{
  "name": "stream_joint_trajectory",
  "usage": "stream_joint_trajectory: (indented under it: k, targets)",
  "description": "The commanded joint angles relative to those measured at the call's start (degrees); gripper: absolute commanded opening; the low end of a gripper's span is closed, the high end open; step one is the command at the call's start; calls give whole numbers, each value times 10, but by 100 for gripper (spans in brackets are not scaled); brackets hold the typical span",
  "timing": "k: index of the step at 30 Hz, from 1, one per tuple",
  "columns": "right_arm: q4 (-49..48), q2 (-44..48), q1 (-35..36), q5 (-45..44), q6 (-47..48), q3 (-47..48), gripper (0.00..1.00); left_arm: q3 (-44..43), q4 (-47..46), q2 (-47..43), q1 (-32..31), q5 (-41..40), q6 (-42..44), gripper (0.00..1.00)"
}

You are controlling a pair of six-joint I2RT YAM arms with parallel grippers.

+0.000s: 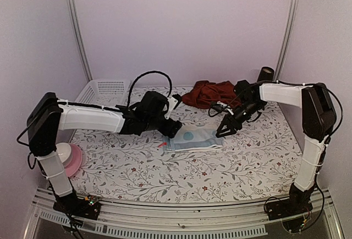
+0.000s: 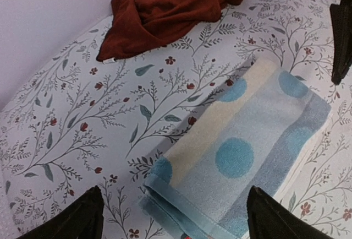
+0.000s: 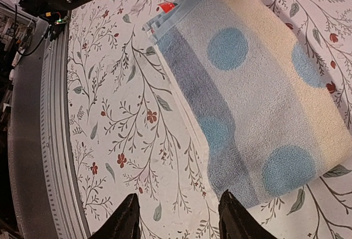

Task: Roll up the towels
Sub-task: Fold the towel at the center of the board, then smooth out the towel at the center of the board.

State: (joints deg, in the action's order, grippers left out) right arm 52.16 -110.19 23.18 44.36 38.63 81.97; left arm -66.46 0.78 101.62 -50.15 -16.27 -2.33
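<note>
A pastel towel (image 1: 193,139), light blue with darker blue dots and a cream band, lies folded flat in the middle of the table. Its small red tag (image 3: 166,7) sticks out at the left end. My left gripper (image 2: 176,217) is open wide just above that left end (image 2: 165,195), holding nothing. The right gripper (image 3: 179,214) is open too and hovers by the towel's right front corner (image 3: 242,189), with only tablecloth between its fingers. The dark red towel (image 1: 209,93) lies crumpled at the back, also in the left wrist view (image 2: 170,7), and neither gripper touches it.
A white slatted basket (image 1: 102,89) stands at the back left. A pink and white round object (image 1: 71,159) sits by the left arm's base. A dark cylinder (image 1: 267,74) stands at the back right. A metal rail (image 3: 52,140) runs along the table's near edge.
</note>
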Motion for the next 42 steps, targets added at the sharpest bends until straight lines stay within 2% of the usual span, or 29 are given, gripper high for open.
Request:
stream_joint_trajectory:
  k: [1,12,18,25,36,42]
  targets:
    - [-34,4,-6,-4,15,-11,48,-19,16,36,41,108,-3,89]
    - [-50,-21,-17,-20,10,-18,55,-18,-7,81,111,271,-7,72]
    - [-52,-16,-36,-17,7,-18,61,-36,3,105,123,304,-3,65]
    - [-52,-8,-49,-9,13,-22,67,-53,10,140,130,304,-6,55]
    - [-52,-19,-48,-6,17,-24,68,-46,-1,132,133,241,-3,55]
    - [-52,-19,-48,-4,19,-26,68,-51,1,154,135,259,-3,51]
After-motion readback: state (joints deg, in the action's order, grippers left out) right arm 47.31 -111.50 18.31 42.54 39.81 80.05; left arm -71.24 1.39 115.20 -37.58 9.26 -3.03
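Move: The folded towel's left end lies about 5 cm ahead of the left hand, 3 cm to its left and 12 cm below; the towel's middle is some 3 cm ahead and 9 cm right, and the dark red cloth roughly 27 cm ahead and 17 cm right. From the right hand, the towel's right end is about 5 cm ahead, 2 cm left and 9 cm below, and its left end some 4 cm ahead and 24 cm left. Left hand sinks about 9 cm and forward towards the towel's left end, fingers narrowing; right goes forward-right, opening. ##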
